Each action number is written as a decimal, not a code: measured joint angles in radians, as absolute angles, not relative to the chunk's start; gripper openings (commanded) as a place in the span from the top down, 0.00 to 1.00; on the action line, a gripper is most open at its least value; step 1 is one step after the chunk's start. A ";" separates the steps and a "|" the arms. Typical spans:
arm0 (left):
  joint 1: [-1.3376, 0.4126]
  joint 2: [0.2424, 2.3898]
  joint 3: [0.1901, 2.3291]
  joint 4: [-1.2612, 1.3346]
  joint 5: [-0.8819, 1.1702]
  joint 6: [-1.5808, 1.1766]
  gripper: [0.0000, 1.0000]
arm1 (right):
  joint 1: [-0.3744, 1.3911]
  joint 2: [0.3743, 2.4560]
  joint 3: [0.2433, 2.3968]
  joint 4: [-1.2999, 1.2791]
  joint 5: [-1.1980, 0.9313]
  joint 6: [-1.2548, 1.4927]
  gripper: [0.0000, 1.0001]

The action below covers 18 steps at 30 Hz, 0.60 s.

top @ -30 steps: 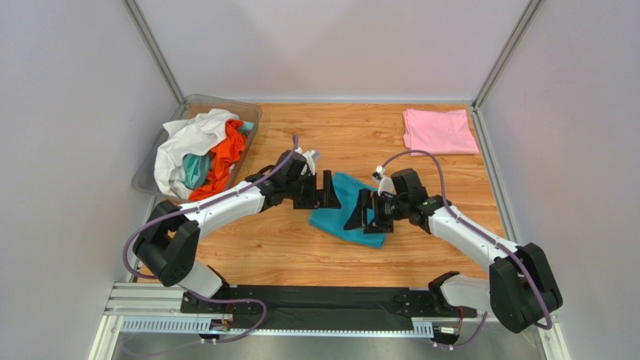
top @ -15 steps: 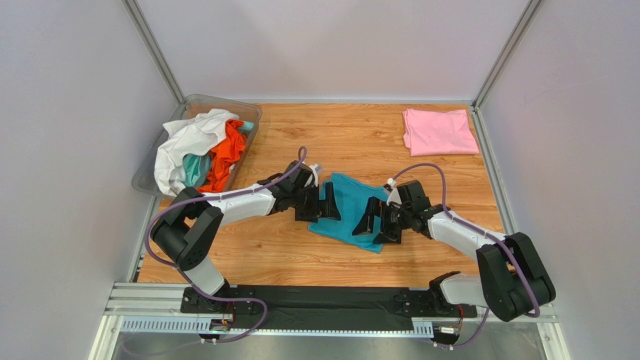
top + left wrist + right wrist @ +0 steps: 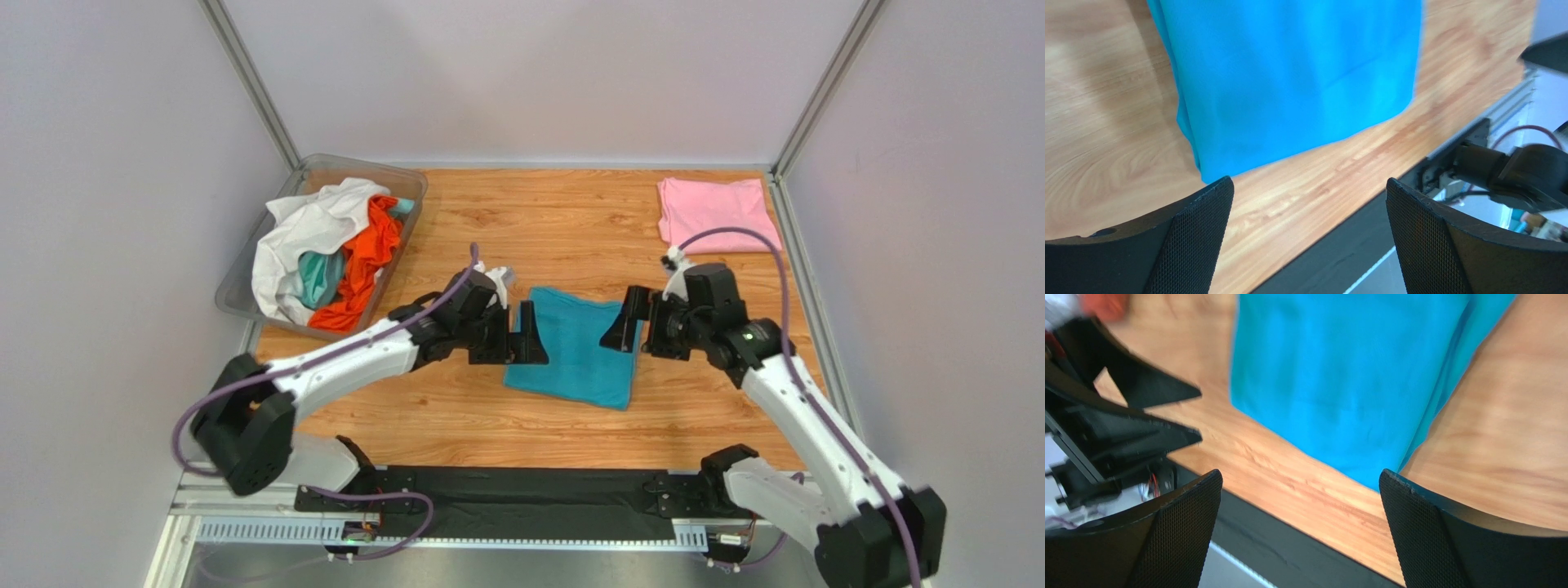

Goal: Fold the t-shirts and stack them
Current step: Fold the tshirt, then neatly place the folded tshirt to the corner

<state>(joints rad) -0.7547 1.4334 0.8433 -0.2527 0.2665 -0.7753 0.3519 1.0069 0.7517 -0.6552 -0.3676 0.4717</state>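
Note:
A teal-blue t-shirt (image 3: 574, 348) lies folded into a flat rectangle on the wooden table, near the middle. My left gripper (image 3: 525, 333) hovers at its left edge and stands open with nothing between its fingers. My right gripper (image 3: 632, 321) hangs over the shirt's upper right corner, also open and empty. In the left wrist view the teal shirt (image 3: 1290, 79) lies beyond the left gripper (image 3: 1309, 239). The right wrist view shows the same shirt (image 3: 1346, 380) beyond the right gripper (image 3: 1300, 527). A pale pink t-shirt (image 3: 718, 213) rests folded at the back right.
A clear plastic bin (image 3: 368, 164) at the back left holds a crumpled white shirt (image 3: 307, 227), an orange one (image 3: 366, 257) and a light aqua one (image 3: 319, 276). Grey walls close in the table on three sides. A black rail (image 3: 528, 490) runs along the near edge.
My right gripper has drawn back from over the teal shirt, moving up and to the right. The shirt now lies flatter and squarer than before.

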 measured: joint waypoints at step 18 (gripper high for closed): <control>-0.766 0.715 0.843 -0.793 -0.414 -0.777 0.00 | 0.351 0.925 0.821 -0.809 0.034 0.534 0.00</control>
<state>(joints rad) -0.7658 0.7147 0.8429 -0.7933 -0.4145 -0.7773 0.3508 0.9245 0.8211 -0.8089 0.0341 0.5343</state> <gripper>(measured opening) 0.995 0.998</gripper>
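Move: The folded teal t-shirt lies just under and between the hands: its middle is about 6 cm to the left hand's right, level with it and some 7 cm below. From the right hand that middle is roughly 8 cm to the left, level, and 11 cm below. The basket stands about 38 cm left of the left hand and 16 cm farther out; the folded pink shirt lies some 22 cm right of the right hand and 24 cm farther out, on the table. Both empty hands pull off to either side of the folded teal t-shirt with fingers still wide open: the left climbs steeply, then sweeps about 17 cm to the left, ending some 11 cm higher, its fingers swinging counter-clockwise from pointing rightward to pointing more forward. The right first rises about 10 cm while moving some 6 cm to the right, away from the shirt, then sinks nearly all the way back beyond its right edge, turning clockwise by some 15 degrees so its fingers point more forward and down. ##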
